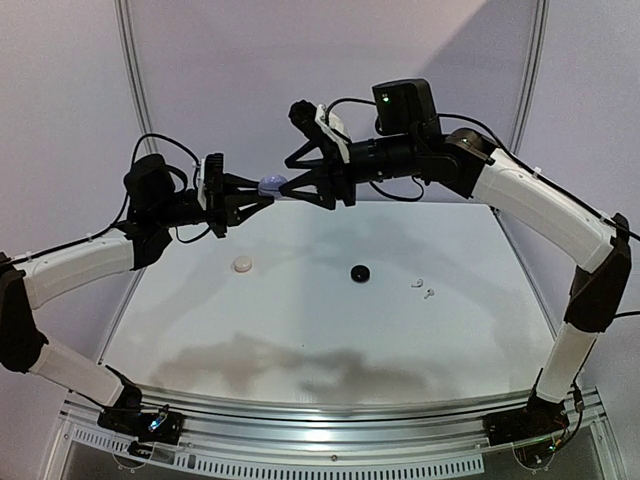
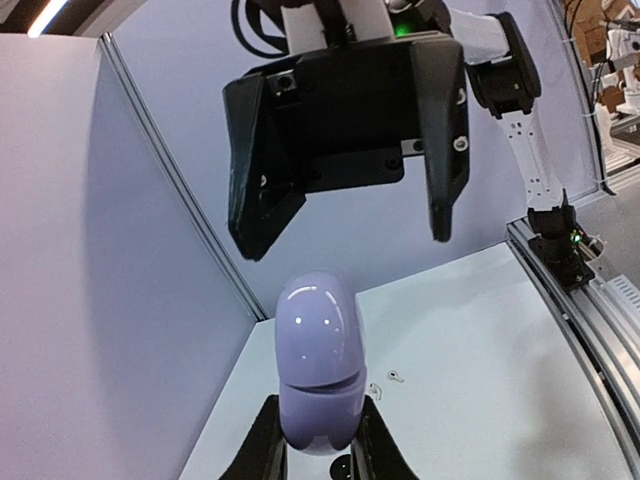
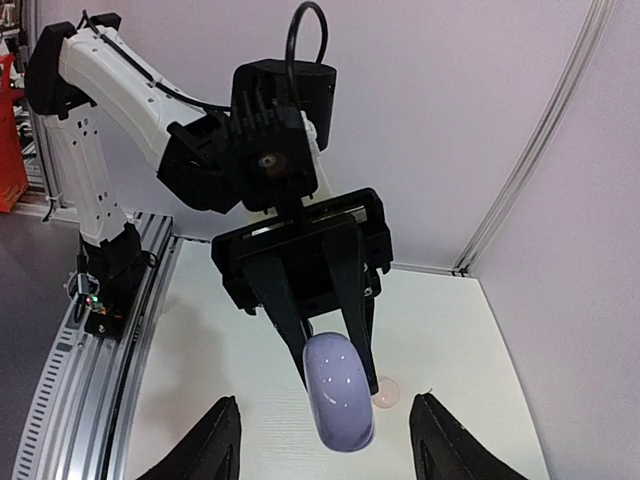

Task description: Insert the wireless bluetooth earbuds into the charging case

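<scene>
My left gripper [image 1: 262,190] is shut on the lower half of a glossy lavender charging case [image 1: 272,184], held in the air above the table's back. In the left wrist view the case [image 2: 318,360] stands up between my left fingers, its lid seam showing. My right gripper [image 1: 292,183] faces it, open. In the right wrist view the case [image 3: 338,400] hangs between the right fingertips [image 3: 215,445] with wide gaps on both sides. Two tiny white earbuds [image 1: 417,283] [image 1: 430,294] lie on the table right of centre, and the left wrist view also shows these earbuds [image 2: 397,377].
A pale round case [image 1: 243,263] and a black round case [image 1: 360,272] sit on the white table [image 1: 300,330]. Grey walls with upright rails close in the back and sides.
</scene>
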`<state>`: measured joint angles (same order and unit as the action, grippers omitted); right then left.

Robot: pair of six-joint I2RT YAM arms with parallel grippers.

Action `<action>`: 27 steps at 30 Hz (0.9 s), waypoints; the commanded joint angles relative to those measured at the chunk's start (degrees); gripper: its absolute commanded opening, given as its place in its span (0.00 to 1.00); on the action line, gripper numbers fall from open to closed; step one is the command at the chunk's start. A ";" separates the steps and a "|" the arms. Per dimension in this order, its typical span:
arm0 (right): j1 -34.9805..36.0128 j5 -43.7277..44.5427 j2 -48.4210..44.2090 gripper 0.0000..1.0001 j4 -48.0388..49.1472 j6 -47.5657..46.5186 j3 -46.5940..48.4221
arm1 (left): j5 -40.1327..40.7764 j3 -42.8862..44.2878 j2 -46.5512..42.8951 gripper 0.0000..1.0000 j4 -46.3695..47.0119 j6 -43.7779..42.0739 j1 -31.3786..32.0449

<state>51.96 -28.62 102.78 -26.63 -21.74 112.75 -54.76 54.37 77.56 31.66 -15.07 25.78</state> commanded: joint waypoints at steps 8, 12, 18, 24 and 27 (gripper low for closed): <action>0.04 -5.06 7.17 0.33 -3.90 3.18 5.69 | -1.19 -0.67 -1.50 0.00 -2.92 -8.44 0.67; 0.58 -3.88 7.47 0.26 -4.77 2.54 5.33 | 1.15 -0.44 -1.41 0.00 -1.53 -4.78 0.67; 5.97 10.80 7.50 0.24 -9.88 -9.80 4.10 | 3.00 1.12 -0.70 0.00 -1.00 8.33 0.25; 6.87 17.45 5.03 0.25 -6.47 -14.84 -1.57 | 0.49 1.43 -0.40 0.00 -0.45 18.94 -0.32; 8.00 21.24 4.78 0.25 -7.01 -18.10 -2.18 | -0.09 2.05 -0.10 0.00 -0.41 21.24 -0.38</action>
<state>56.88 -14.79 106.59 -28.60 -32.12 113.89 -57.23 54.37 77.19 28.40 -4.12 25.69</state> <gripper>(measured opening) 0.251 0.182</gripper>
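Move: The purple charging case is pinched in the left fingers, its middle some 3 cm to the right of that hand and about level. From the open right hand it lies about 4 cm to the left, 1 cm ahead and 4 cm below. Well below the right hand, about 38 cm, the black case sits roughly 18 cm ahead and 13 cm to the right, and the cream case roughly 20 cm ahead and 22 cm to the left. The right fingers close from about half open and pinch the free, lidded end of the purple case, after the hand sinks about 4 cm and slides 2 to 3 cm left onto it. The left hand keeps its grip and stays nearly in place. Once the right has closed, the wrists roll against each other by some 15 degrees: the left's forward side goes down, the right's up. ##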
